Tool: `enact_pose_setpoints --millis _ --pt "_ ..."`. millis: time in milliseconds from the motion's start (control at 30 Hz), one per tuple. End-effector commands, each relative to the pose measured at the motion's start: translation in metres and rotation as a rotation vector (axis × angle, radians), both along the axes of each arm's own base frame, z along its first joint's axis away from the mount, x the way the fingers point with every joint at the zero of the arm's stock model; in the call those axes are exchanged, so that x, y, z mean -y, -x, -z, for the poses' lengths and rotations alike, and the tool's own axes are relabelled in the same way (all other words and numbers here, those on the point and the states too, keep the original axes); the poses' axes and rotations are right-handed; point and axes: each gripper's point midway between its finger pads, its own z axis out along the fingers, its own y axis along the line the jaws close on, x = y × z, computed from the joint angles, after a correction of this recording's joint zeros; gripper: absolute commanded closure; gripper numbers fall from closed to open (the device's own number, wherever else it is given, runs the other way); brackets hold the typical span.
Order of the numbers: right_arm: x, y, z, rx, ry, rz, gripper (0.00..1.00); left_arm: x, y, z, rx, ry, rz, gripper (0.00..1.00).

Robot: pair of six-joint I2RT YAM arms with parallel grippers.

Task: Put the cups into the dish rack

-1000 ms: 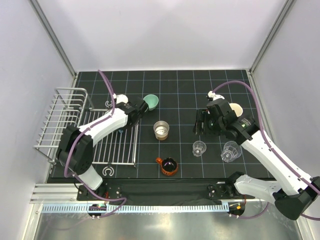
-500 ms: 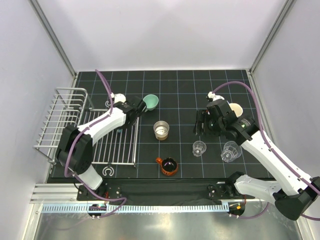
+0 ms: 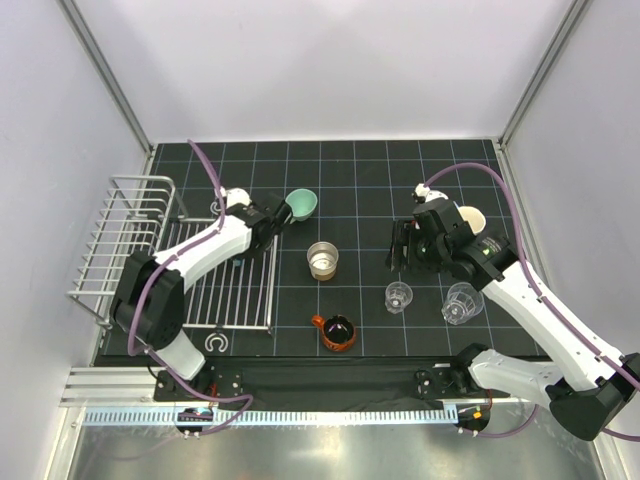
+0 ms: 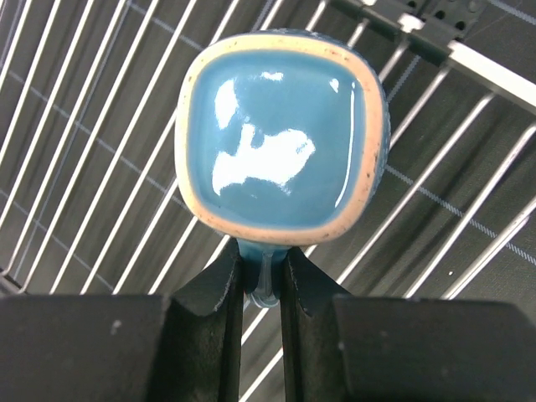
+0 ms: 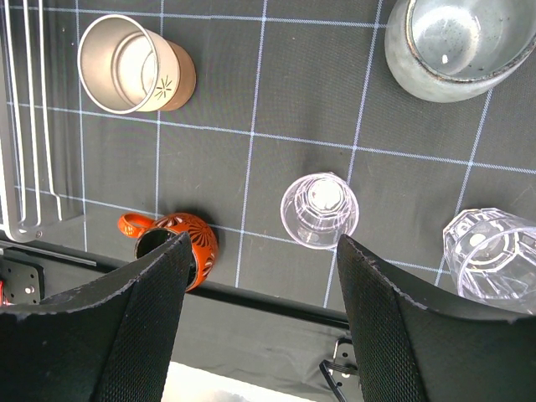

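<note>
A blue cup (image 4: pixel 280 146) with a cream rim fills the left wrist view, over the slats of the dish rack (image 3: pixel 150 240). My left gripper (image 4: pixel 263 268) is shut on its small handle. From above, my left arm (image 3: pixel 215 245) covers that cup. A mint green cup (image 3: pixel 302 204) lies on the mat past the rack's far right corner. A steel cup (image 3: pixel 322 260), an orange mug (image 3: pixel 338 331), two clear cups (image 3: pixel 399 296) (image 3: pixel 462 302) and a grey cup (image 5: pixel 456 46) stand on the mat. My right gripper (image 5: pixel 261 251) hangs open above the mat, empty, between the steel cup and the grey cup.
The rack's raised basket (image 3: pixel 125 235) is at the left, its flat slatted part (image 3: pixel 235 295) to the right of it. White enclosure walls close in the black gridded mat (image 3: pixel 360 170) on three sides. A metal rail (image 3: pixel 300 412) runs along the near edge.
My left gripper's fingers have closed on the blue cup's handle, and the left arm has shifted slightly left. The right arm and the cups on the mat have not moved.
</note>
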Motion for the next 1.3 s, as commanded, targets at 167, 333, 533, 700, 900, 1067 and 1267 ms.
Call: enact_pose_setpoints --millis 167,333,533,700,900,1067,1267 --pt "-0.006 -0.003 -0.005 0.021 -0.032 -0.016 0.28 -0.024 -0.004 -0.056 0.185 -0.008 -0.105 1.0" --pt "-0.009 -0.002 -0.002 0.009 -0.036 -0.024 0.28 -0.041 -0.007 -0.058 0.183 -0.004 -0.155 1.0" --pt "-0.009 -0.001 -0.003 0.01 -0.034 -0.031 0.28 -0.061 -0.021 -0.05 0.184 0.031 -0.186 1.0" --pt "-0.005 0.001 -0.001 0.003 -0.018 -0.031 0.28 -0.078 -0.03 -0.039 0.154 0.06 -0.214 1.0" --pt "-0.005 0.002 0.001 0.0 -0.021 -0.028 0.28 -0.086 -0.037 -0.025 0.126 0.085 -0.213 1.0" --pt "-0.006 0.002 0.002 -0.004 -0.024 -0.029 0.28 -0.084 -0.039 -0.016 0.107 0.1 -0.212 0.99" --pt "-0.006 0.001 0.003 -0.002 -0.019 -0.028 0.28 -0.087 -0.036 -0.005 0.069 0.091 -0.222 0.88"
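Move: The blue cup, bottom up over the rack bars, is already pinched by its handle in the left fingers, its middle about 4 cm ahead and 4 cm left of that hand. Its new spot on the rack lies some 12 cm left and 6 cm ahead, level or slightly lower. The green cup is roughly 17 cm ahead and 19 cm right, the metal cup 25 cm right and 1 cm ahead, both a little lower. From the idle right hand, that rack spot is about 55 cm left, 16 cm ahead and 12 cm below. The blue cup, kept pinched by its handle, is raised about 3 cm by the left hand with a slight draw back, then carried some 8 cm left over the rack bars and 2 to 3 cm forward, turning about 10 degrees counter-clockwise. The hand then lowers it straight back down to its starting height, fingers still closed. ##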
